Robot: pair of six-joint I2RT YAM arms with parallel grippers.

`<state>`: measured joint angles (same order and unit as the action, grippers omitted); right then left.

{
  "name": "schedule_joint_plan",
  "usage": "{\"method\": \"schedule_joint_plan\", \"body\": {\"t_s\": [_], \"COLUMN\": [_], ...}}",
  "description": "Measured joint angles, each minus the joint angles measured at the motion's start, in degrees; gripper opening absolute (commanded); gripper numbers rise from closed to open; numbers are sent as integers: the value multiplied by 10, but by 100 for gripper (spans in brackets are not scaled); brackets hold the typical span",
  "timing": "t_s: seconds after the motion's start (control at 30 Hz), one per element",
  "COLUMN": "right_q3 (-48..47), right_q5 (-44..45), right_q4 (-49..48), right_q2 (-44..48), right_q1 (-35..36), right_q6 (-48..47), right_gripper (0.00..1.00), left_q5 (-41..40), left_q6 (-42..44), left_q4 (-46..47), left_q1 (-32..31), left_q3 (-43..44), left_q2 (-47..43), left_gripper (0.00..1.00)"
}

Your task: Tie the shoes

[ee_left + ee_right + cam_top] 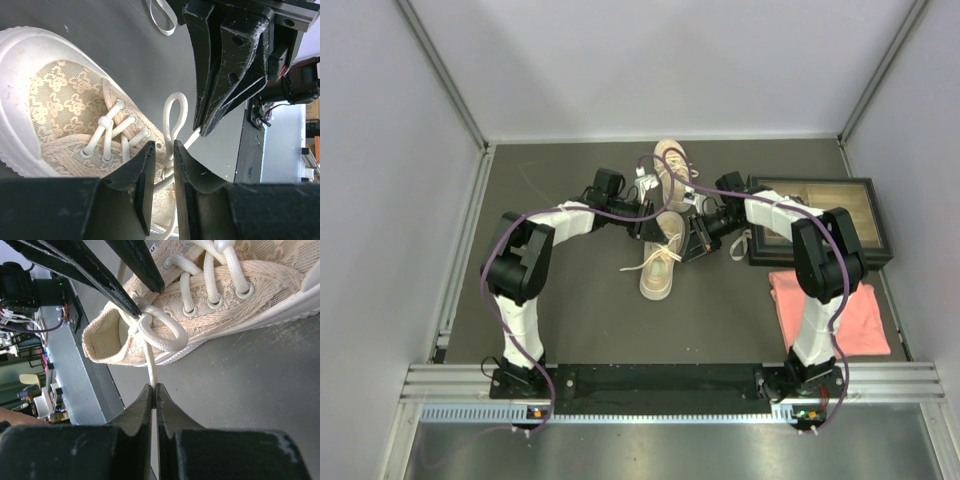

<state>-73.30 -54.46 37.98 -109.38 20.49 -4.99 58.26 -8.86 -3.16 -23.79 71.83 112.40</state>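
Two beige lace-patterned shoes lie mid-table: the near shoe [658,268] and the far shoe [672,165]. Both grippers meet over the near shoe's [65,100] laces. My left gripper [164,145] has its jaws narrowly apart, closed round the base of a white lace loop [175,117] that stands up between its fingertips. My right gripper [153,386] is shut on a single white lace strand [148,360], which runs taut from the knot [142,320] by the shoe's collar to its jaws. In the top view the left gripper [655,222] and right gripper [692,234] sit close together.
A black-framed tray [820,215] rests at the right, with a pink cloth [830,310] in front of it. A loose lace end [162,15] lies on the dark mat beyond the shoe. Grey walls enclose the table on three sides.
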Motion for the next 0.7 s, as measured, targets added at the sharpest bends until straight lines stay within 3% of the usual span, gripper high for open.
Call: {"method": "schedule_joint_plan", "body": {"t_s": [0.17, 0.33, 0.7], "right_q3": [0, 0, 0], "right_q5": [0, 0, 0], "right_q4": [0, 0, 0], "right_q2": [0, 0, 0], "right_q1": [0, 0, 0], "right_q6": [0, 0, 0], "right_gripper": [0, 0, 0], "left_q5": [6, 9, 9], "left_q6": [0, 1, -33], "left_q4": [-1, -4, 30], "left_q1": [-3, -4, -2], "left_q3": [0, 0, 0], "left_q2": [0, 0, 0], "left_gripper": [23, 0, 0]}}
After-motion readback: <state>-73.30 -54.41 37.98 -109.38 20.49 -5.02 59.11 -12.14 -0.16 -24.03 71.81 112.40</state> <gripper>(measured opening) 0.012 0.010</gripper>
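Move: The left hand's slightly open fingers already straddle the lace loop, whose middle is about 1 cm back and 1 cm to the right, level with the tips. The right fingertips, shut on the other lace, lie some 4 cm back and 4 cm to the right, 1 cm lower; the worked shoe's middle is about 3 cm back and 4 cm below. From the right hand the loop is roughly 3 cm ahead, 3 cm to the left and 2 cm up. The left fingers pinch shut on the base of the lace loop, its bight left poking out past the tips, as the hand eases barely half a centimetre back towards the robot. Once shut, it starts to rise, about 1 cm up and slightly forward with the loop held. The right hand stays put, still gripping its lace. ##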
